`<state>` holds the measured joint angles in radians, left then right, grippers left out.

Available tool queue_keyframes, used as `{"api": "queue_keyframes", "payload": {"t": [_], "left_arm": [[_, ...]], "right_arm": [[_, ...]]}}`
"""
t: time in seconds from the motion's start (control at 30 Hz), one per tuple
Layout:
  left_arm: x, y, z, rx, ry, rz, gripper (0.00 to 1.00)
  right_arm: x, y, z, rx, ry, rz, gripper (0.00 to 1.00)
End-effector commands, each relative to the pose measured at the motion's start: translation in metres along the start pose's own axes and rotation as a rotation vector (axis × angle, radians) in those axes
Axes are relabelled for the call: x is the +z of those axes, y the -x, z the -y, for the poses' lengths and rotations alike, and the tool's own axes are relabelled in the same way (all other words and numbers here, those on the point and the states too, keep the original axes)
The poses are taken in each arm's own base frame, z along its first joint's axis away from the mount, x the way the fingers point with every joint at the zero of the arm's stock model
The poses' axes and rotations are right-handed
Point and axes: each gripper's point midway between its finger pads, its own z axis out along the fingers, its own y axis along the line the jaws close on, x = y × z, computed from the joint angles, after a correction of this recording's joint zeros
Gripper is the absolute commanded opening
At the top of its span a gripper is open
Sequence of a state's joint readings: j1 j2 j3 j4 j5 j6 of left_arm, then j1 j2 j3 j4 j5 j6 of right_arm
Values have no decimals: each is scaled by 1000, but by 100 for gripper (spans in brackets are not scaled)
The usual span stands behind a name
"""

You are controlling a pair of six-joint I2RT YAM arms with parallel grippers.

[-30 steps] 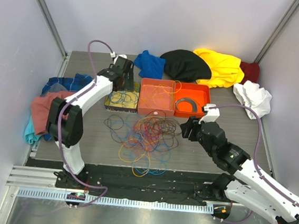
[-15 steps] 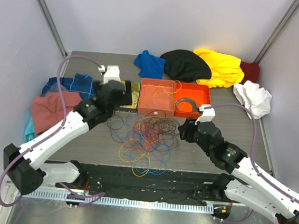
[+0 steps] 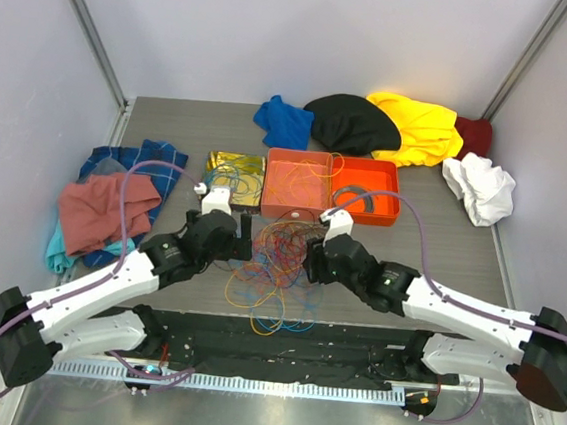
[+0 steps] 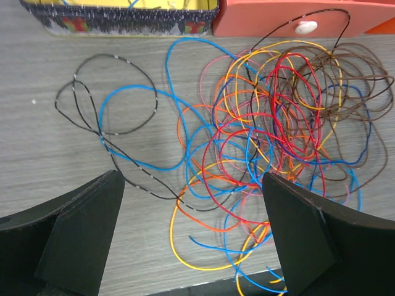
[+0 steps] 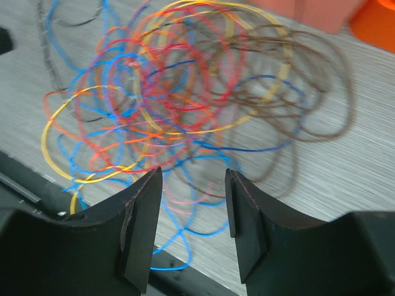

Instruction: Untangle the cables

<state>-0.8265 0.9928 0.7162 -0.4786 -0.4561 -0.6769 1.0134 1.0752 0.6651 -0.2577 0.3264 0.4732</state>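
The cables (image 3: 280, 264) lie in a messy tangle of orange, yellow, red, blue, brown and black loops on the table's front middle. They also show in the left wrist view (image 4: 265, 129) and the right wrist view (image 5: 179, 105). My left gripper (image 3: 232, 246) hangs at the tangle's left edge, open wide and empty, in its own view (image 4: 191, 237). My right gripper (image 3: 311, 265) hangs at the tangle's right edge, open and empty, in its own view (image 5: 188, 213). A few cable loops lie in the gold tin (image 3: 236, 168) and over the orange tray (image 3: 309, 207).
The orange two-part tray holds a grey coiled ring (image 3: 360, 197) at the back. Clothes lie around: a pink and blue pile (image 3: 108, 206) at the left, blue, black, yellow (image 3: 417, 125) and white (image 3: 482, 188) ones at the back. A black rail (image 3: 282, 333) edges the front.
My left arm swung from the gold tin forward to the tangle's left edge. My right arm moved left to the tangle's right edge. The tangle has not visibly moved.
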Motion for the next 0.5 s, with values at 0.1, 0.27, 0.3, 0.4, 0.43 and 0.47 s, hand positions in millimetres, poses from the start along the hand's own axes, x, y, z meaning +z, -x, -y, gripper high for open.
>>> {"api": "queue_keyframes", "payload": {"t": [0.1,0.27,0.3,0.4,0.43,0.47], "left_arm": [[2,-6,9,-194,-58,25,100],[0,-16,5,-262,-81,39,100],[0,-17,4,-276,-85,43,100],[-1,-21,0,-282,-84,45,100],[-1,-21,0,-283,-84,46,99],[-1,-22,0,-283,-85,45,100]], "right_arm": [[15,-9,-82,-81,200,-21,52],[24,-19,-100,-135,201,-49,52],[26,-20,-102,-139,201,-50,52],[31,-23,-103,-154,199,-55,52],[33,-23,-103,-159,194,-55,52],[35,-22,-104,-162,193,-53,52]]}}
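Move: The near end of the cable tangle, where yellow and blue loops trail towards the table edge, lies about 7 cm left of the right hand, 6 cm back and 12 cm below. From that hand the brown cables lie some 7 cm ahead and 4 cm right, the salmon box about 21 cm ahead and 4 cm left. From the left hand the near end is roughly 9 cm back, 7 cm right and 13 cm down; the black cable loop is about 3 cm ahead and 7 cm left. The near end of the tangle is what the right hand heads for: it sweeps about 8 cm left across the cables while drawing back and sinking some 4 to 5 cm each, turning about 15 degrees counter-clockwise, fingers staying half open. The left hand sinks about 3 cm and eases back 2 cm, rolling left side down some 10 degrees, wide open. ##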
